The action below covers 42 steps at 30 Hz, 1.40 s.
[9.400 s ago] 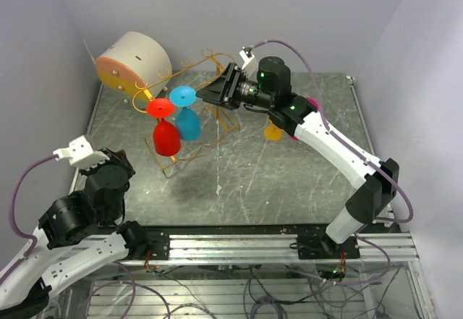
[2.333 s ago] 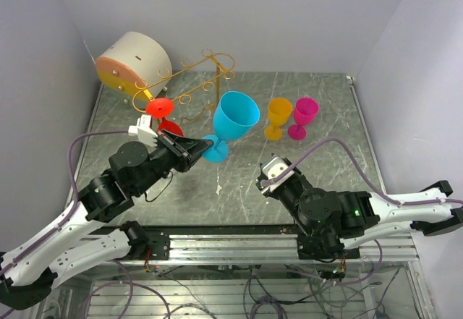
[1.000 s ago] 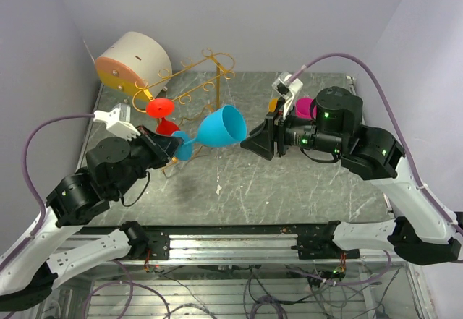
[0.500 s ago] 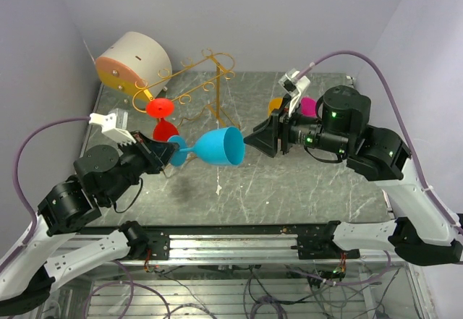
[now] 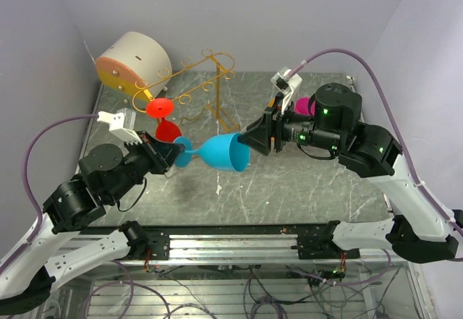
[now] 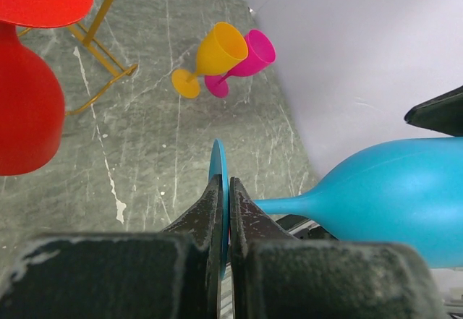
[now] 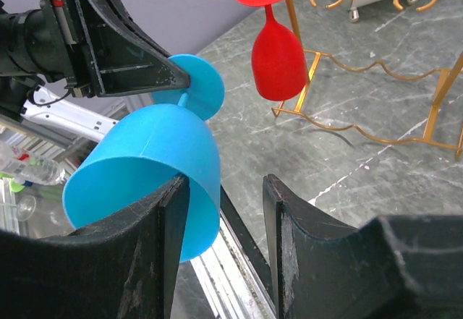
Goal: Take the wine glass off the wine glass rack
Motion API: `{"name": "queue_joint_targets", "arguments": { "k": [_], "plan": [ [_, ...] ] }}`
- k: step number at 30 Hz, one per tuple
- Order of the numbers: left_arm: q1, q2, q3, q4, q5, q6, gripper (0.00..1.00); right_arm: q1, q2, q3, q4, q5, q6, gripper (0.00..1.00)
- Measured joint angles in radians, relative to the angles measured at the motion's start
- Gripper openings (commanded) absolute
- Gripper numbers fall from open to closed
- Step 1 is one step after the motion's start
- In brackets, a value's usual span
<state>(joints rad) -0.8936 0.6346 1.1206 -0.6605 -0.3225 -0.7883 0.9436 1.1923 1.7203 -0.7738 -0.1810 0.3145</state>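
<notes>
The blue wine glass hangs on its side in the air, off the gold wire wine glass rack, bowl mouth toward the right. My left gripper is shut on its flat foot, with the stem and bowl running off to the right. My right gripper is open at the bowl's rim. One finger lies across the mouth, and the near wall edge sits in the gap. A red wine glass still hangs upside down from the rack.
An orange glass and a pink glass stand together on the grey table at the back right. A cream drum with an orange face sits at the back left, behind the rack. The rack's leg stands beside the red glass.
The left gripper has tipped the blue glass flatter. The right gripper has moved until its fingers reach the bowl's rim.
</notes>
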Motion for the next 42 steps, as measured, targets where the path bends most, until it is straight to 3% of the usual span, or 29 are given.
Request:
{"name": "queue_joint_targets", "arguments": {
  "k": [3,4,6,7,12,16,19,30,37,42],
  "plan": [
    [0.000,0.010,0.000,0.010,0.010,0.000,0.07,0.000,0.002,-0.018,0.006,-0.004,0.000,0.41],
    [0.000,0.014,0.000,0.013,0.012,0.000,0.07,0.000,0.002,-0.024,0.006,-0.005,0.000,0.34],
    [0.000,0.020,0.000,0.021,0.017,0.000,0.07,0.000,0.003,-0.032,0.006,-0.008,-0.002,0.02],
    [0.000,0.024,0.000,0.024,0.018,0.000,0.10,0.000,0.005,-0.035,0.006,-0.008,-0.004,0.00],
    [0.001,0.049,0.000,0.024,0.005,0.010,0.36,0.000,0.024,-0.034,-0.003,0.041,-0.015,0.00],
    [0.001,0.077,0.003,0.010,-0.023,0.014,0.43,-0.021,0.089,0.035,-0.047,0.150,-0.027,0.00],
    [0.000,0.083,0.004,-0.018,-0.062,0.014,0.45,-0.129,0.159,0.095,-0.062,0.195,-0.038,0.00],
    [0.000,0.037,0.014,-0.079,-0.166,0.063,0.42,-0.804,0.436,0.268,-0.079,0.150,-0.001,0.00],
    [0.000,-0.060,-0.027,-0.085,-0.227,0.136,0.41,-0.944,0.525,0.385,-0.106,0.273,0.011,0.00],
    [0.000,-0.128,-0.104,-0.085,-0.296,0.176,0.41,-1.054,0.537,0.244,-0.094,0.292,0.028,0.00]
  ]
}}
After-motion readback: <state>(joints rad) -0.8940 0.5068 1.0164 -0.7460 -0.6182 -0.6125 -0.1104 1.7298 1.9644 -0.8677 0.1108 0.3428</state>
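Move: The left hand still pinches the foot of the blue wine glass, its middle some 10 cm right and 3 cm back; the hanging red glass is about 10 cm ahead and 3 left. From the open right hand the blue glass's middle lies roughly 9 cm left and 3 back, level; standing some 30 cm lower are the yellow glass, 18 ahead and 11 right, and the pink, 18 ahead and 20 right. Right pinches the rim, left lets go, right swings about 45 cm right and forward, turning 75 degrees clockwise. ##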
